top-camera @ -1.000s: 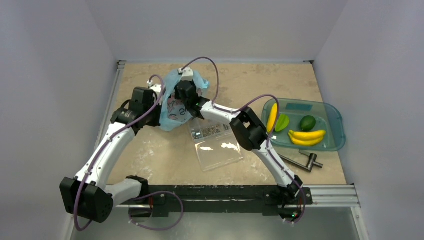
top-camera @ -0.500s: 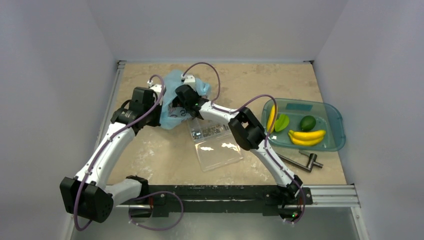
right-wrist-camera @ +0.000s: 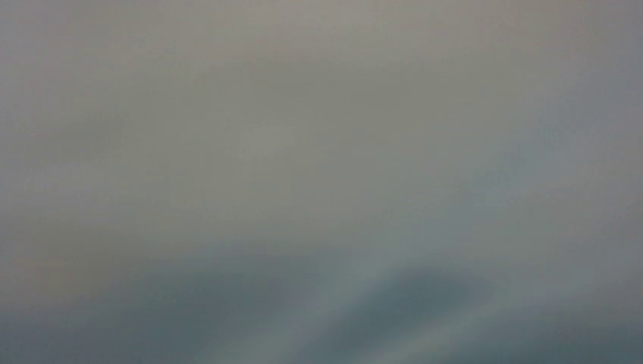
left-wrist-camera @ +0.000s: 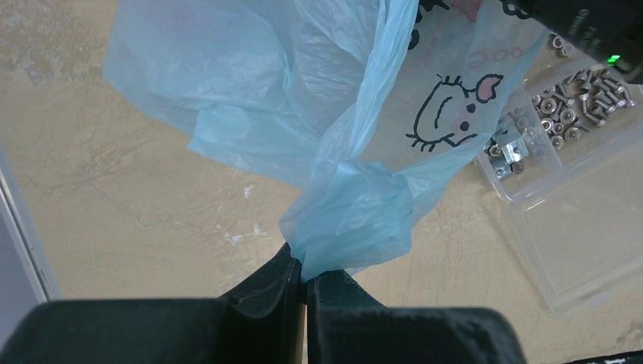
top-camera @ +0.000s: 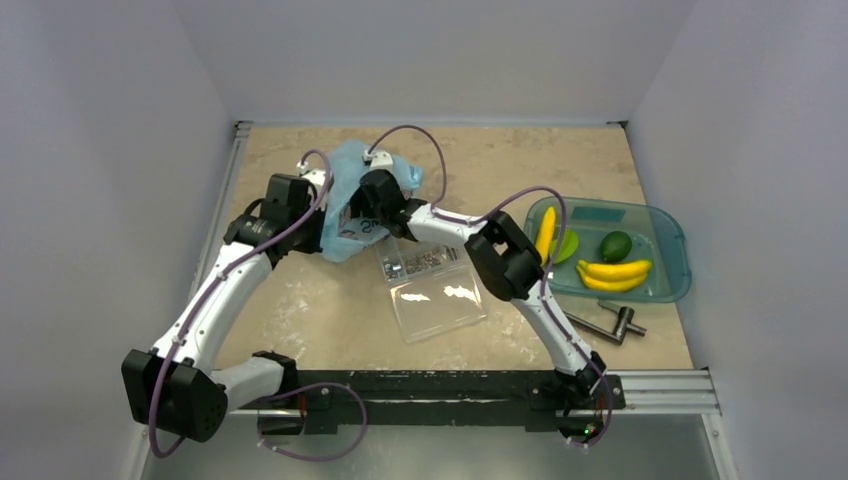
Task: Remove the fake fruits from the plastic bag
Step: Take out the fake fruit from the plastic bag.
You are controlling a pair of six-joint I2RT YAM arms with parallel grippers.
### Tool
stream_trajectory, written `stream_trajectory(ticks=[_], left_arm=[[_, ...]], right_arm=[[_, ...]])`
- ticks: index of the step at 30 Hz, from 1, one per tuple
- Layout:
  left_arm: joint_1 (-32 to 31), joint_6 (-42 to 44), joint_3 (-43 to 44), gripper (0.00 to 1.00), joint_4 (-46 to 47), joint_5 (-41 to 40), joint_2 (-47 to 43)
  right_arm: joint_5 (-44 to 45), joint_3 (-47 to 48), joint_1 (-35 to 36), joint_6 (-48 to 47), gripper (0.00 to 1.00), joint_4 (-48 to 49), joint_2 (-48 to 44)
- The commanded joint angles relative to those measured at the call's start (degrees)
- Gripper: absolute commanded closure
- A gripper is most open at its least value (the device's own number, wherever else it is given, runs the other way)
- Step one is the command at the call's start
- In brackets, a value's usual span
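Note:
The light-blue plastic bag [top-camera: 347, 163] lies at the back of the table, left of centre. My left gripper [left-wrist-camera: 305, 277] is shut on a bunched corner of the bag [left-wrist-camera: 356, 220]. My right gripper [top-camera: 377, 196] reaches into the bag's mouth from the right. Its fingers are hidden by the plastic, and the right wrist view is only a grey blur. Fake fruits lie in the teal tray [top-camera: 680, 262] at the right: a yellow banana [top-camera: 543, 235], a green ribbed fruit [top-camera: 568, 245], a round green one [top-camera: 615, 245] and a banana bunch [top-camera: 613, 273]. Any fruit inside the bag is hidden.
A clear plastic box [top-camera: 437, 300] with small metal screws [top-camera: 415, 260] sits just in front of the bag, under the right forearm. A grey metal crank tool [top-camera: 610, 322] lies near the front right. White walls close in on both sides.
My right wrist has shifted slightly right and lower inside the bag's mouth, and the bag's upper edge has spread rightward. The left arm keeps its hold unchanged.

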Motion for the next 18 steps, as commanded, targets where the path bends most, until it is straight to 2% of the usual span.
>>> stream_trajectory(ticks=[1,8,13,18], left_arm=[[-0.1,0.7,1.2,1.00,0.7,-0.3,0.4],[-0.1,-0.9,1.2,1.00,0.4,-5.2,0.0],[0.5,-1.8,0.8,1.00,0.8,-7.3,-1.9],[0.7,-2.5,-0.2,1.00,2.3,-10.7,-5.5]], right_arm=[[-10.6,-3.0,0.2,-0.3,0.62,5.2,-10.9],[-27.0,-15.7,0.0,9.4,0.86,9.1,-22.0],[-35.1,-23.4,0.1,12.4,0.89,13.0,-26.9],[-33.2,-24.7,0.1,8.2,0.90,7.1,-28.5]])
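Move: The fruit to be taken to the green basket is already between the right fingers, inside the plastic bag, whose middle lies about 5 cm to this hand's right, level with it and slightly above. The basket is roughly 55 cm to the right and 12 cm back, at about this hand's height; the parts box sits some 19 cm right and 20 cm back. From the left hand, the basket is about 58 cm right, 6 cm ahead and 13 cm below. The fruit stays pinched as the right hand hauls it up and back about 12 cm each way through the bag, rolling its left side up and swinging counter-clockwise, each some 20 to 25 degrees; the rise tops out and just begins to reverse. The left hand, keeping its pinch on the gathered plastic, slides about 2 cm left late on. ##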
